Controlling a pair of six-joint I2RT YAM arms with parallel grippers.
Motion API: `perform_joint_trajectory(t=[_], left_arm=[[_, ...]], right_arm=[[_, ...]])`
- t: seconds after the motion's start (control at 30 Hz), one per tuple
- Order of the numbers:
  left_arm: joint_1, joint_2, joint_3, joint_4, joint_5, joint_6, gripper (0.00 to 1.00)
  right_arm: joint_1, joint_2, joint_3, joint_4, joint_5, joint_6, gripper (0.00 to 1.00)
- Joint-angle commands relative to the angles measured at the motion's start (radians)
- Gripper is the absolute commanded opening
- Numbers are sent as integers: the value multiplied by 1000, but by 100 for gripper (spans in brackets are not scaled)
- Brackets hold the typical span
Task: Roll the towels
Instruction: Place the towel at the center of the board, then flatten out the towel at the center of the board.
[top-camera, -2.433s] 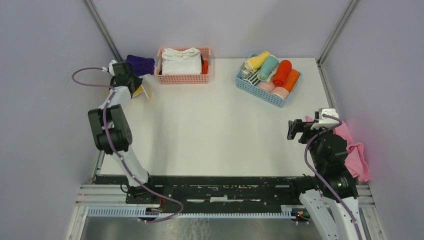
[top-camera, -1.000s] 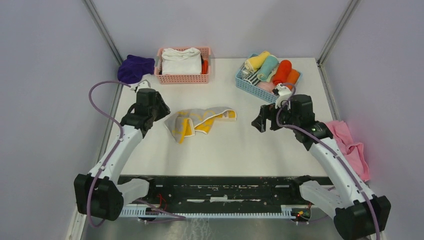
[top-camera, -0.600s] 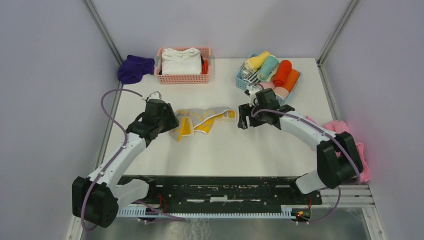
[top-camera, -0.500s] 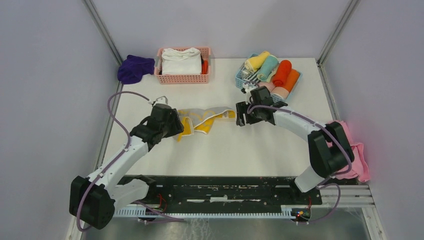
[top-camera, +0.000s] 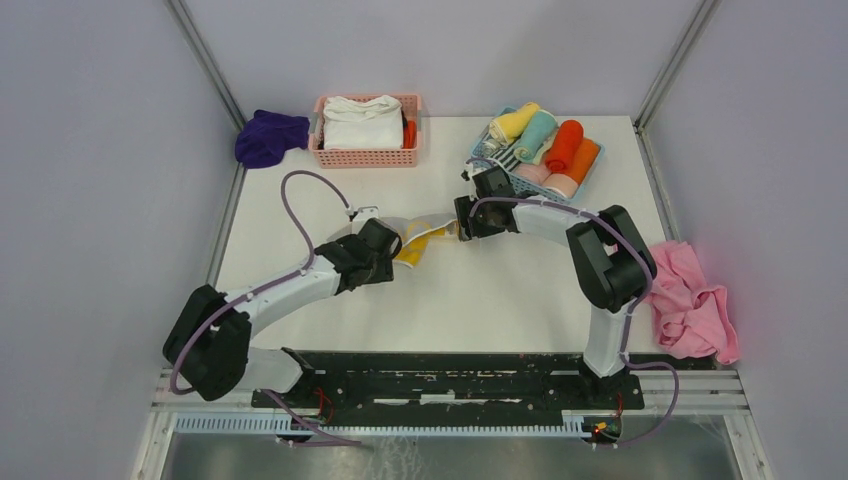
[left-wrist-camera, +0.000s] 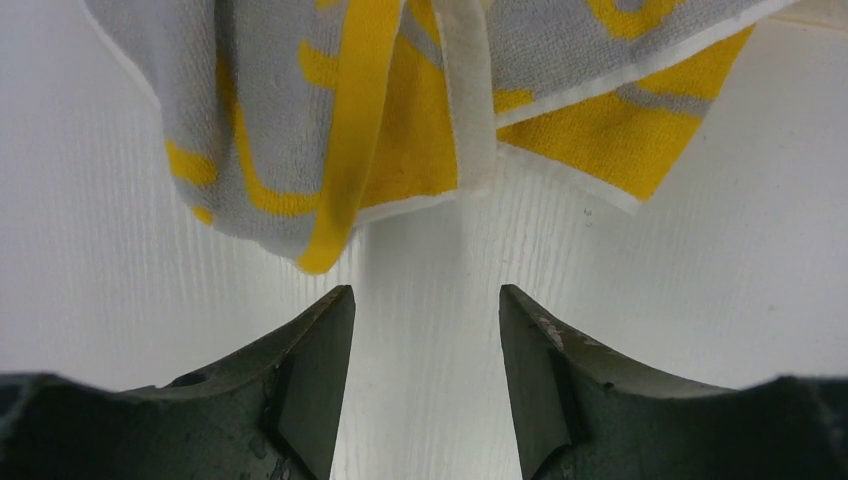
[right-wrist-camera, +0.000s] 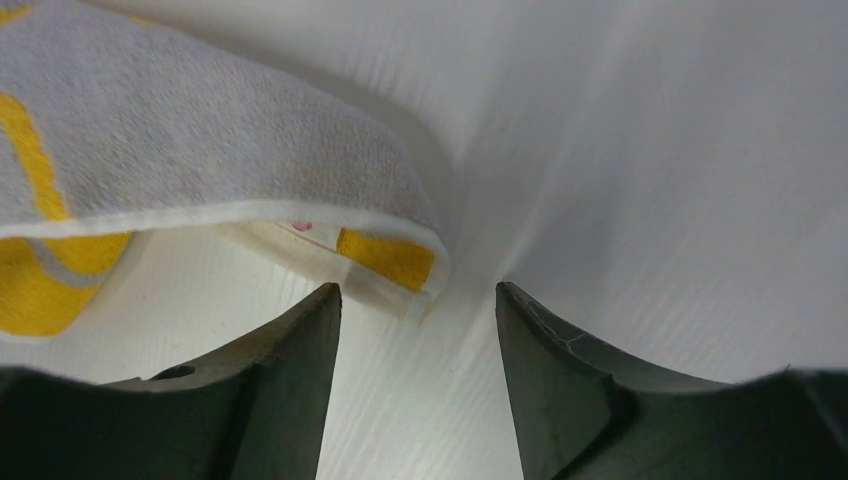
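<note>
The yellow towel (top-camera: 418, 242) with grey-white markings lies crumpled on the white table, partly hidden by both grippers. In the left wrist view the yellow towel (left-wrist-camera: 400, 100) fills the top, and my left gripper (left-wrist-camera: 425, 295) stands open just short of its near edge, with only bare table between the fingers. My left gripper (top-camera: 385, 252) sits at the towel's left side. My right gripper (top-camera: 462, 224) is at the towel's right end, open, with the towel's corner (right-wrist-camera: 395, 262) just beyond the fingertips of my right gripper (right-wrist-camera: 418, 290). The purple towel (top-camera: 268, 136) lies bunched at the back left corner.
A pink basket (top-camera: 365, 157) holding white cloths stands at the back. A blue basket (top-camera: 530, 185) with several rolled towels is at the back right, close behind my right arm. A pale pink cloth (top-camera: 690, 305) lies at the right edge.
Both arms have moved in on the yellow towel. The left gripper slid right to its left side, the right gripper slid left to its right corner. The right jaws have narrowed.
</note>
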Motion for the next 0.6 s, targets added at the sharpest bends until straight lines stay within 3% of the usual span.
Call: perform_joint_trajectory(t=[0.0,0.17,0.47,0.57], left_arm=[[-22,66,66,62,-118,20,62],[-44,136,96,77,-157,39,62],[-83,272,164,85,-227,73,59],[-87,323,186,85,-235,76,56]], right_arm=[[10,45,61,31,-11,24,65],[11,71,56,27,-12,34,58],[11,32,10,32,-29,37,24],[11,23,2,30,-31,37,18]])
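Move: Near the board's middle, the right hand has the towel's right corner just under its fingertips, about 1 cm ahead, 1 cm left and 1 cm down; the blue basket is some 15 cm ahead and 16 cm right of that hand. From the left hand, the towel's near-left corner lies about 5 cm ahead, 2 cm right and 5 cm below; a raised yellow fold is about 3 cm ahead and 3 cm left, and the flap's yellow tip about 4 cm ahead and 8 cm right. Easing about 1 cm forward and left and slightly down, the right hand nearly shuts its fingers and pinches the towel's right corner close to the board. Meanwhile the left hand, fingers still well open, goes about 3 cm forward, some 2.5 cm down and 2 cm right towards the near-left corner, rolling some 10 degrees with its left side rising. ##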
